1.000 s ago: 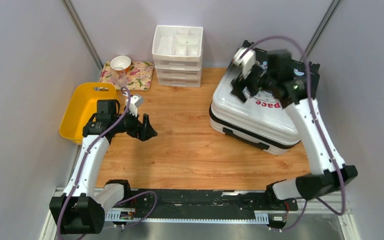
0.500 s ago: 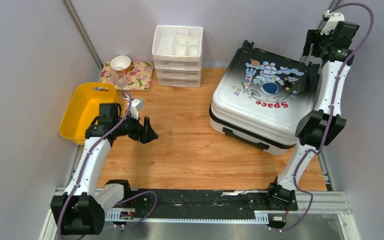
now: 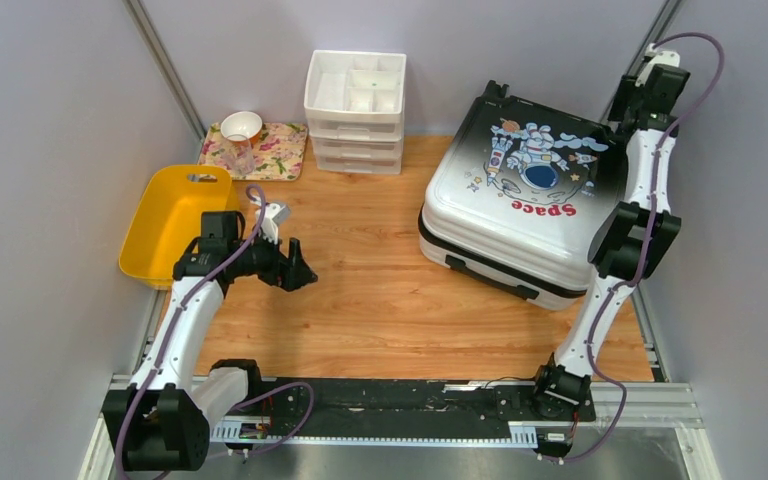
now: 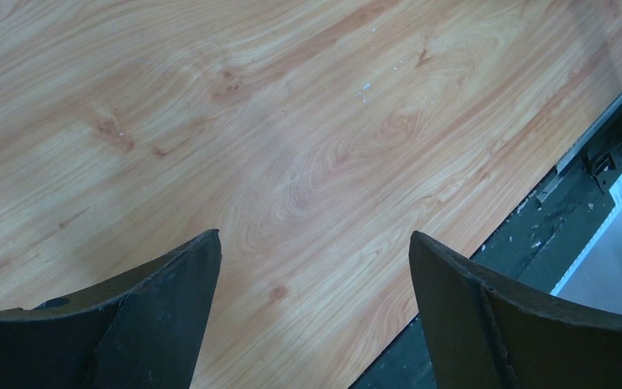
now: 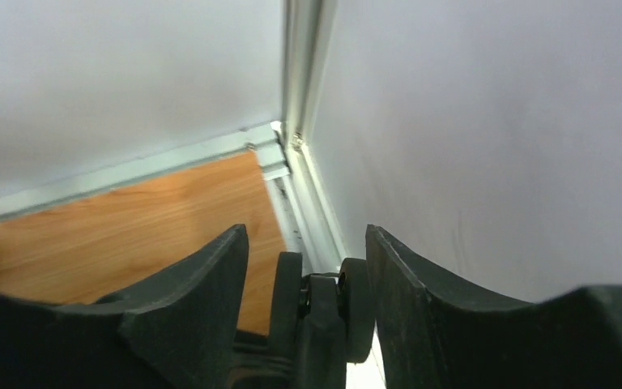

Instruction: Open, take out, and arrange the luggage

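Note:
The luggage (image 3: 520, 210), a white-to-black hard-shell suitcase with an astronaut "Space" print, lies flat and closed on the right of the wooden table. My right gripper (image 3: 628, 112) reaches down at its far right corner by the wall. In the right wrist view its jaws (image 5: 306, 235) stand astride a black double wheel (image 5: 320, 316) of the luggage. The right finger is against the wheel, while a narrow gap shows on the left. My left gripper (image 3: 300, 265) hovers low over bare wood on the left, wide open (image 4: 314, 237) with nothing between its fingers.
A yellow bin (image 3: 165, 225) sits at the left edge behind the left arm. A white drawer organizer (image 3: 355, 100) stands at the back centre. A floral tray (image 3: 270, 150) beside it carries a bowl (image 3: 241, 125) and a glass (image 3: 241, 155). Walls close in on both sides.
The right arm swung off the suitcase top to its far right corner and lowered over a wheel, its jaws narrowing. The left arm barely moved.

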`<state>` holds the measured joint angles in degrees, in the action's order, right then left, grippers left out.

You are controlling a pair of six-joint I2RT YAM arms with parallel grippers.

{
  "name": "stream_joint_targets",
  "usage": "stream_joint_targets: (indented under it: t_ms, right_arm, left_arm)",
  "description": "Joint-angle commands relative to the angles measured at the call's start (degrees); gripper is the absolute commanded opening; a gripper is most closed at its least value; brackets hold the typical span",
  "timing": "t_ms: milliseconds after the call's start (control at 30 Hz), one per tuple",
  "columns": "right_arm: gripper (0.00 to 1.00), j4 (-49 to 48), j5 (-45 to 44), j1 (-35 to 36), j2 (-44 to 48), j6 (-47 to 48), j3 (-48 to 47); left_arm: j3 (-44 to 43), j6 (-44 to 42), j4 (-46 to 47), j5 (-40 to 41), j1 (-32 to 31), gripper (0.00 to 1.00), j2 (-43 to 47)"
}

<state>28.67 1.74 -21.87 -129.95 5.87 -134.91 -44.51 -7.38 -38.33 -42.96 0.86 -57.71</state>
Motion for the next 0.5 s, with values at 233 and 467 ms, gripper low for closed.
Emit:
stream_joint_targets:
  t_ms: [233, 467]
  right_arm:
    - [0.37, 10.77, 5.87, 1.39, -2.51, 13.29, 6.85]
    - [0.28, 26.79, 26.36, 4.11, 8.3, 19.01, 24.59]
  left_arm:
    - [0.57, -0.01, 0.71, -1.07, 0.1, 0.93, 2.52]
    - [2.06, 0.17, 2.03, -4.06, 0.02, 0.92, 2.7]
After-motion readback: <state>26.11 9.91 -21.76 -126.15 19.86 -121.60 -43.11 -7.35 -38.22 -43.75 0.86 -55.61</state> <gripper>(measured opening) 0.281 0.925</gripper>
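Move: The suitcase's far right corner wheel is just below the right hand, about 5 cm down, 2 cm back and 2 cm to its left. The suitcase's middle is some 24 cm left of the hand, 20 cm back and about 12 cm below; its far left wheel is roughly 28 cm left of the hand, 6 cm farther out and 7 cm lower. From the left hand the corner wheel is about 66 cm right, 33 cm ahead and 5 cm higher. Down first, about 4–5 cm with a slight reach forward, the right hand drops over the suitcase's far right corner while its fingers close from well open to about a quarter around the wheel. It then pulls left and back some 4 cm, turning about 15 degrees counter-clockwise and dragging that corner along. ##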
